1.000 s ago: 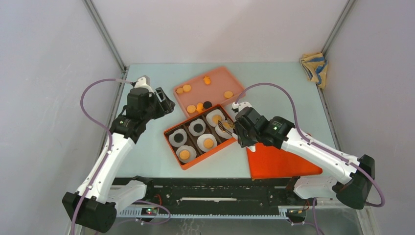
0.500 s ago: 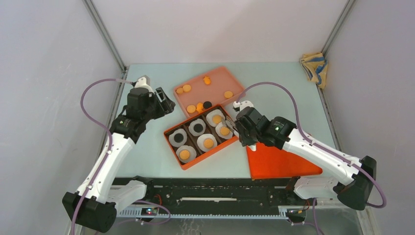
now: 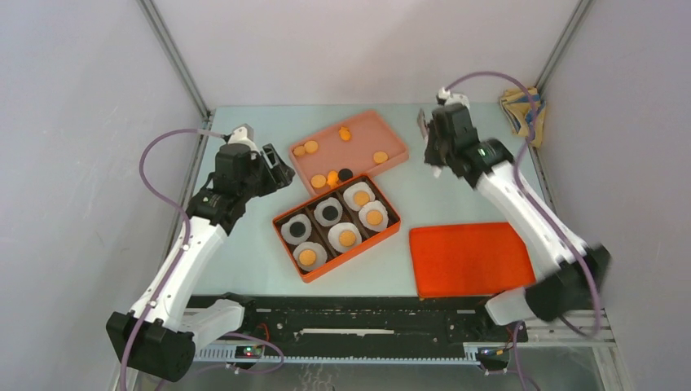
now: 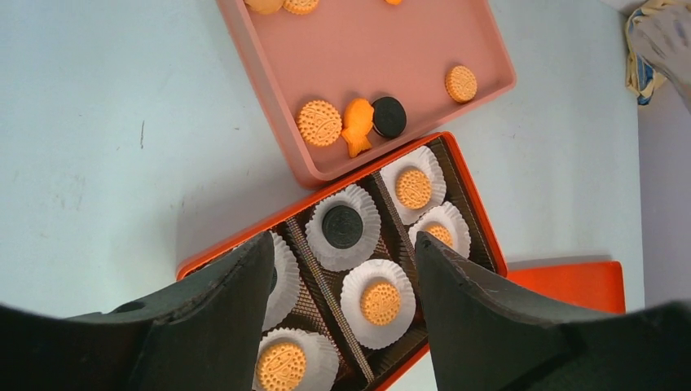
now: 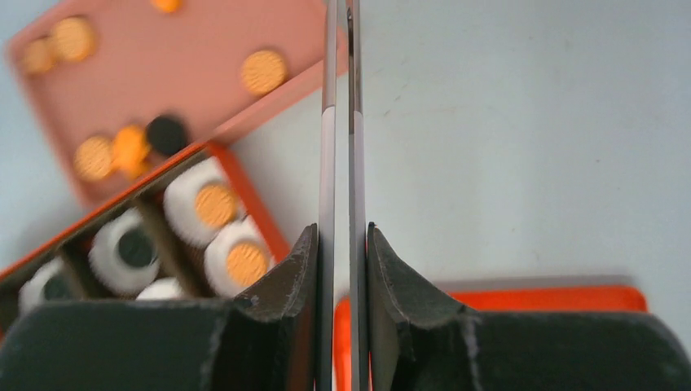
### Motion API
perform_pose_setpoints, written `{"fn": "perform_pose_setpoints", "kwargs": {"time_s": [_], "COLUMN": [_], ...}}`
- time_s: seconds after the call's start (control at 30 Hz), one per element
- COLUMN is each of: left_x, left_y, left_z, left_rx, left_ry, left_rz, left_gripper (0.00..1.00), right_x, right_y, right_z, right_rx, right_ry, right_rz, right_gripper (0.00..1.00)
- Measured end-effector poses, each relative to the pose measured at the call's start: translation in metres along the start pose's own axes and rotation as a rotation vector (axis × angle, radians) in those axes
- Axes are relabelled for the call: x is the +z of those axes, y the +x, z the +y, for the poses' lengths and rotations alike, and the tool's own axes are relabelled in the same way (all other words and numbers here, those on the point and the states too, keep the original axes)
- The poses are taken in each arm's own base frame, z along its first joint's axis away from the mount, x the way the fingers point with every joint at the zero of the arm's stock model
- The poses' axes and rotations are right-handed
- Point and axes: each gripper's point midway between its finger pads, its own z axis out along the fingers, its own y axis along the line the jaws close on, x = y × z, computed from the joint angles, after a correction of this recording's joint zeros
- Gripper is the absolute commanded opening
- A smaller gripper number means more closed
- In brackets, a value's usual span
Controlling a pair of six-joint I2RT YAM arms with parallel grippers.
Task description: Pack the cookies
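The orange box (image 3: 391, 230) holds several white paper cups, each with a cookie: two black (image 3: 328, 213) and the others orange (image 3: 375, 217). Loose cookies (image 3: 319, 180) lie in the pink tray (image 3: 363, 134). My left gripper (image 3: 277, 173) is open and empty; in the left wrist view its gap (image 4: 342, 244) frames the box (image 4: 481, 236) from above. My right gripper (image 3: 432, 138) is raised beyond the pink tray's right corner. In the right wrist view it (image 5: 341, 228) is shut on thin metal tweezers (image 5: 329, 122), whose tips hold nothing visible.
The flat orange lid (image 3: 468, 259) lies at the front right of the table. A crumpled yellow and blue cloth (image 3: 523, 110) sits in the back right corner. Metal frame posts stand at both back corners.
My right arm has swung up and away from the box's right end to the back right, carrying the tweezers. An orange cookie stays in the cup it hovered over. The left arm barely moved.
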Motion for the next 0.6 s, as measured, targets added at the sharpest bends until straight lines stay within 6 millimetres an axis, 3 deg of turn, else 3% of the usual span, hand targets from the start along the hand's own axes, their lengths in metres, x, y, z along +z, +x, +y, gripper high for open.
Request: {"fn": "perform_pose_setpoints", "kwargs": {"time_s": [0.03, 0.2, 0.27, 0.37, 0.43, 0.53, 0.6], "left_x": [0.001, 0.002, 0.002, 0.003, 0.003, 0.004, 0.007], "left_y": [0.0, -0.001, -0.001, -0.001, -0.001, -0.001, 0.0], "left_z": [0.0, -0.003, -0.004, -0.004, -0.004, -0.004, -0.003], "left_rx": [0.0, 0.001, 0.001, 0.001, 0.001, 0.002, 0.002], "left_ry": [0.002, 0.017, 0.019, 0.018, 0.019, 0.017, 0.014], "left_rz": [0.002, -0.002, -0.001, -0.001, -0.001, 0.001, 0.007], "left_gripper": [0.69, 0.69, 0.69, 0.69, 0.69, 0.69, 0.69], "right_x": [0.014, 0.152, 0.203, 0.261, 0.283, 0.286, 0.28], "right_y": [-0.004, -0.013, -0.002, 0.015, 0.017, 0.029, 0.034], "right_z": [-0.004, -0.022, -0.026, -0.037, -0.044, -0.062, -0.073], "right_rx": [0.004, -0.006, -0.019, -0.03, -0.028, -0.033, -0.026], "right_ry": [0.025, 0.145, 0.159, 0.184, 0.191, 0.198, 0.197], "right_rz": [0.012, 0.152, 0.204, 0.279, 0.285, 0.335, 0.36], "right_gripper": [0.15, 0.13, 0.13, 0.13, 0.14, 0.17, 0.34]}}
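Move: The right hand still grips the tongs; the bare table to the right of the pink tray, where they are being taken, lies about 20 cm ahead, 5 cm right and 23 cm below. From this hand the tray's lone right-hand cookie is some 16 cm ahead and 11 cm left, the filled box's middle 13 cm back and 23 cm left. For the left hand that bare spot is roughly 22 cm ahead, 38 cm right. The right hand swoops about 20 cm forward and 20 cm down beside the tray, tipping downward, tongs held. ##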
